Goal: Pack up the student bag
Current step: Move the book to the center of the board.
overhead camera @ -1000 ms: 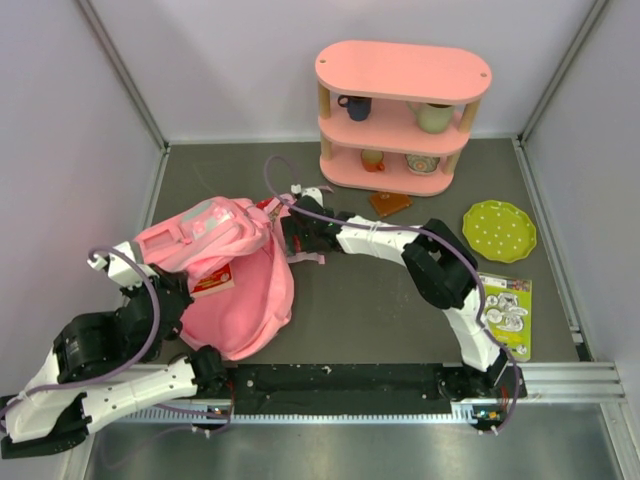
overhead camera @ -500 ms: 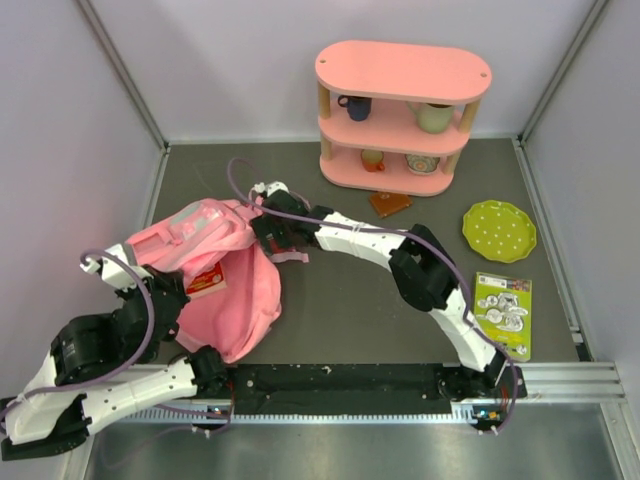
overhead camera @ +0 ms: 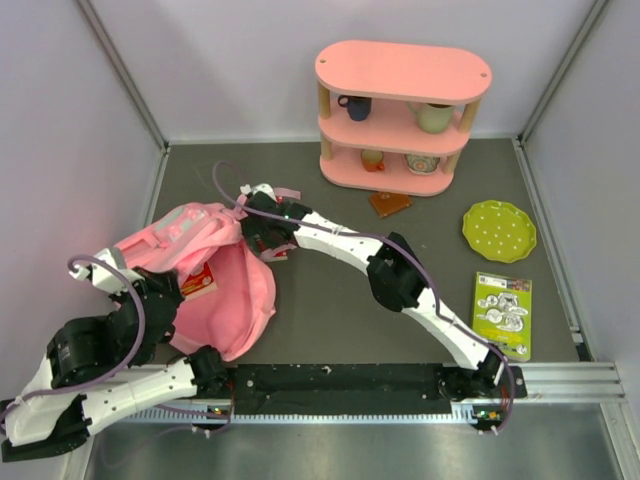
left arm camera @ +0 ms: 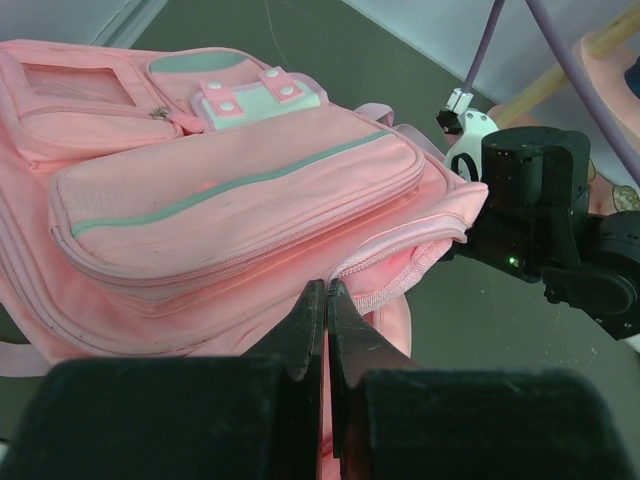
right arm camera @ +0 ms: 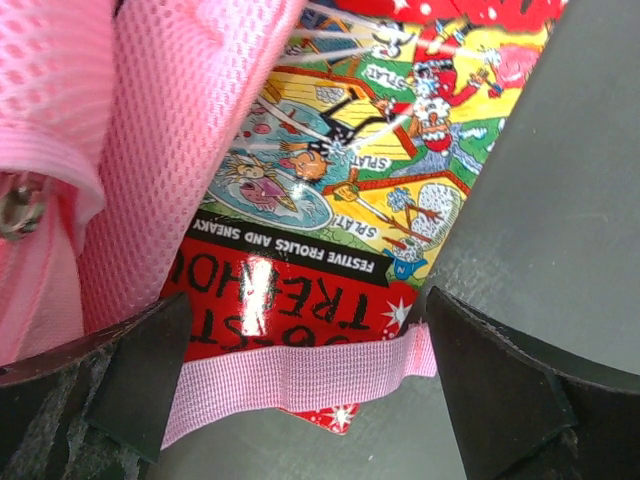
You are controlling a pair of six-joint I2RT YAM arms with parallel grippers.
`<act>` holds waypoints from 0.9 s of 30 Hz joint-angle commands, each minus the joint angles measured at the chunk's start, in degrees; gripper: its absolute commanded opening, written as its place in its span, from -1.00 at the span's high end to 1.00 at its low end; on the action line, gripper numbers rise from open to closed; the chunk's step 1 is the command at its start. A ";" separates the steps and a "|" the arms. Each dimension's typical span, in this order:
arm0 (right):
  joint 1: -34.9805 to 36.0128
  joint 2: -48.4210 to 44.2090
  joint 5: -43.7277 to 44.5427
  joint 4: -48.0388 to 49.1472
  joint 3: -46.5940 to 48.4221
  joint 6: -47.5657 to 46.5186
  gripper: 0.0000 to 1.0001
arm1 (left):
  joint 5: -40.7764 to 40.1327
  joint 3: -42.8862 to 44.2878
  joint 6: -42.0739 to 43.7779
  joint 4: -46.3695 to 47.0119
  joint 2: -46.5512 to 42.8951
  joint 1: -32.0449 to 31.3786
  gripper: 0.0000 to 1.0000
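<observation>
The student bag, a soft pink backpack, lies at the left of the table with its front pockets facing my left wrist camera. My left gripper is shut on the zip edge of the bag's opening, and in the top view it sits at the bag's left side. My right gripper is at the bag's far right edge and open. Between its fingers lie a glossy red comic book and a pink strap across it. Pink mesh covers the book's left part.
A rigid pink three-tier shelf with cups stands at the back. A small brown square lies in front of it. A green dotted plate and a green sticker sheet lie at the right. Grey walls close in both sides.
The bag has slid slightly left with my left gripper on it. My right arm has reached further left after it, and its jaws opened wider.
</observation>
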 commanded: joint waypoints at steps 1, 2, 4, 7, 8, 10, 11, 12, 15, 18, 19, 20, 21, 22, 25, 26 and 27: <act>-0.95 6.34 2.32 -13.51 2.41 8.28 -0.98 | -2.03 0.43 1.94 -1.26 -0.55 0.03 1.00; -1.92 6.52 1.52 -15.87 1.88 9.86 -0.98 | -1.77 -0.35 3.08 1.19 -0.64 0.03 1.00; -2.54 5.30 2.65 -16.69 -1.96 11.01 -0.98 | -1.15 -1.15 6.68 3.75 -0.46 0.04 1.00; -3.42 2.75 3.71 -16.60 -6.97 11.71 -0.98 | 1.22 -2.82 14.24 11.21 -0.02 0.03 1.00; -3.77 2.31 3.63 -16.51 -8.13 12.06 -0.98 | 1.92 -3.43 15.73 12.71 0.41 0.03 1.00; -4.65 0.56 4.42 -16.43 -11.63 12.33 -0.98 | 3.24 -3.70 18.20 15.10 0.77 0.03 1.00; -4.83 -0.15 4.50 -16.25 -12.96 12.68 -0.98 | 3.51 -3.79 18.64 15.45 1.21 0.03 1.00; -5.26 -0.68 5.29 -16.08 -14.02 12.77 -0.98 | 3.77 -3.79 19.52 16.06 1.30 0.03 1.00; -5.88 -2.70 5.82 -15.46 -18.59 13.03 -0.98 | 5.96 -4.66 23.20 18.87 1.30 0.03 1.00; -7.20 -6.39 5.30 -11.52 -26.05 13.65 -0.98 | 8.78 -5.81 26.36 22.38 0.86 0.12 1.00; -7.90 -7.18 5.38 -10.81 -29.29 13.74 -0.98 | 9.48 -6.33 27.34 24.92 0.77 0.04 1.00; -8.16 -8.32 5.38 -10.19 -30.54 14.09 -0.98 | 11.58 -7.03 28.31 26.16 0.60 0.03 1.00; -8.34 -9.12 5.73 -9.75 -31.68 14.00 -0.98 | 12.99 -7.48 31.71 28.26 0.59 0.03 1.00; -8.78 -9.91 6.00 -9.14 -34.39 13.91 -0.98 | 14.92 -7.91 33.22 30.02 0.77 0.03 1.00; -9.48 -13.60 5.12 -5.80 -39.84 14.35 -0.98 | 23.09 -9.24 39.46 36.53 2.35 0.03 1.00; -9.40 -14.56 5.29 -4.92 -41.43 14.35 -0.98 | 25.20 -9.50 40.61 39.07 3.92 0.12 1.00; -9.40 -17.36 5.38 -3.43 -43.02 14.53 -0.98 | 29.40 -9.50 42.36 39.88 4.72 0.04 1.00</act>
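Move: The comic book's middle lies about 6 cm ahead of the right hand, 2 cm to its left and 4 cm below; the backpack's middle is some 16 cm left and 4 cm back. The brown wallet lies about 10 cm ahead and 29 cm right, with the pink shelf beyond it, 17 cm ahead and 28 cm right. From the left hand, the book is roughly 27 cm ahead, 17 cm right and 27 cm lower. Right hand, wide open, slides about 10 cm right past the book's edge; left keeps pinching backpack, drawing right 8 cm. ##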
